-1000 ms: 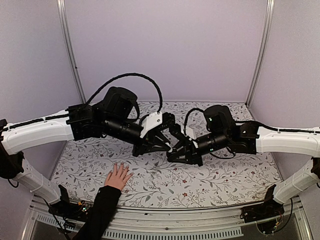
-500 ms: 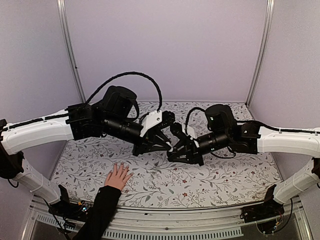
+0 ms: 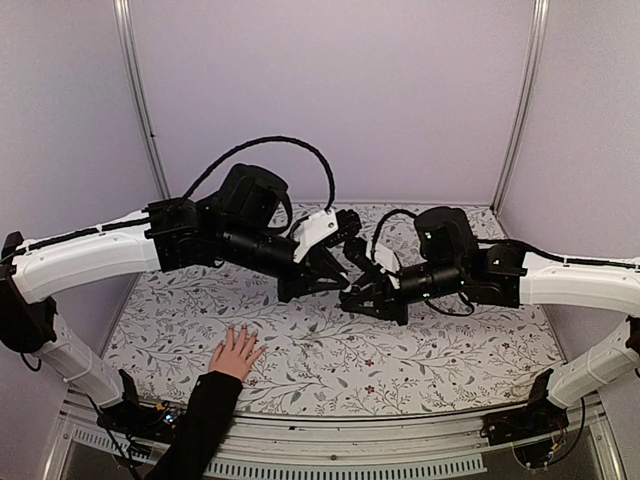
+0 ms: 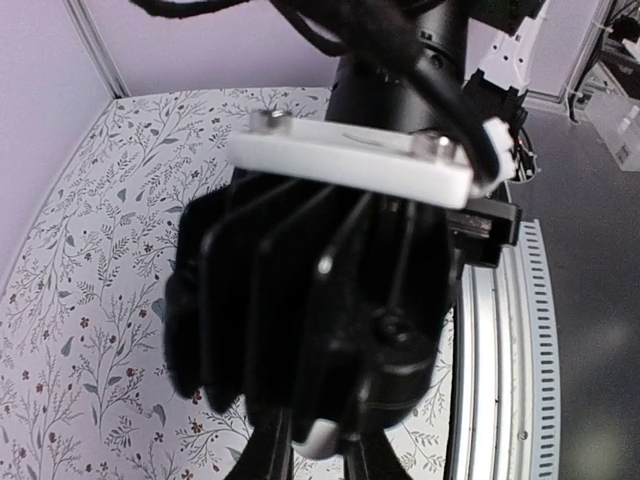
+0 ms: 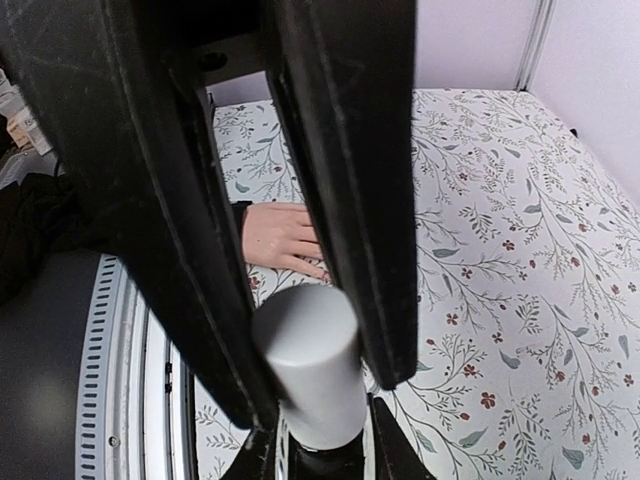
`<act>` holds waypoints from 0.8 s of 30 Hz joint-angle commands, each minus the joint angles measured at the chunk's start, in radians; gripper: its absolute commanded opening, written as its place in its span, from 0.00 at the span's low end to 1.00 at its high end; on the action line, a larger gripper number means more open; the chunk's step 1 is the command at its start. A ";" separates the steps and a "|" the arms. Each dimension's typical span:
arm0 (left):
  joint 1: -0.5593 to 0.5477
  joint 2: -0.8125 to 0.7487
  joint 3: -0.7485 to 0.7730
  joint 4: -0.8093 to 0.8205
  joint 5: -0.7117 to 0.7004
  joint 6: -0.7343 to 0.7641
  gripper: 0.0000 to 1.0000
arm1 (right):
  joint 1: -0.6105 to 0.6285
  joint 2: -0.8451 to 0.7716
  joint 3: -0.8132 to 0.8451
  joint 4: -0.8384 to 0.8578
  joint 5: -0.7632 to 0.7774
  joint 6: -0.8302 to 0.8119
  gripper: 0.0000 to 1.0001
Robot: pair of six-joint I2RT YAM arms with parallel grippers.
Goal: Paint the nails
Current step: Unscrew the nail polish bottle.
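A light-skinned hand [image 3: 237, 352] in a black sleeve lies flat near the table's front left, its nails too small to make out. The hand [image 5: 285, 235] also shows in the right wrist view. Above the table's middle my two grippers meet tip to tip. My right gripper [image 3: 354, 292] [image 5: 318, 455] is shut on a small dark bottle [image 5: 320, 468]. My left gripper [image 3: 338, 277] [image 4: 320, 452] is shut on the bottle's white cap [image 5: 308, 362] [image 4: 322, 437]. Both are well right of the hand and above it.
A floral cloth [image 3: 450, 350] covers the table. Lilac walls with metal posts [image 3: 140, 100] close the back and sides. A metal rail [image 3: 400, 440] runs along the near edge. The right gripper's black body [image 4: 320, 300] fills the left wrist view.
Both grippers, still joined at the bottle and cap, have moved a little. The left arm has shifted to the right. The hand has stayed put.
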 commanded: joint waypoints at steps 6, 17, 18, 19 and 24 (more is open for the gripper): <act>-0.016 -0.013 0.011 0.057 -0.038 -0.037 0.30 | 0.004 -0.061 -0.001 0.120 0.093 0.035 0.00; 0.023 -0.254 -0.271 0.392 0.098 -0.050 0.57 | -0.026 -0.136 -0.062 0.193 -0.119 0.034 0.00; 0.031 -0.275 -0.309 0.445 0.146 -0.056 0.56 | -0.025 -0.144 -0.059 0.194 -0.177 0.027 0.00; 0.035 -0.292 -0.343 0.517 0.203 -0.056 0.56 | -0.026 -0.147 -0.052 0.190 -0.247 0.018 0.00; 0.036 -0.282 -0.381 0.668 0.381 -0.056 0.54 | -0.024 -0.116 0.016 0.133 -0.526 -0.003 0.00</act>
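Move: Both grippers are on the nail polish bottle: the left fingers pinch its white cap, with the bottle's middle about 2 cm straight below and 1 cm to their right. The right fingers hold the dark body, with the bottle's middle about 1 cm above them. From the left gripper, the person's hand lies flat on the table some 20 cm to the left, about 2 cm ahead and roughly 25 cm below. Open the left gripper wide to release the cap, then draw it up about 5 cm, back and to the left, clear of the bottle, while its fingers tip up some 20 degrees towards level. Keep the right grip shut on the bottle body and carry it up about 6 cm, easing slightly forward first and then back about 5 cm, its fingers also tilting up. ##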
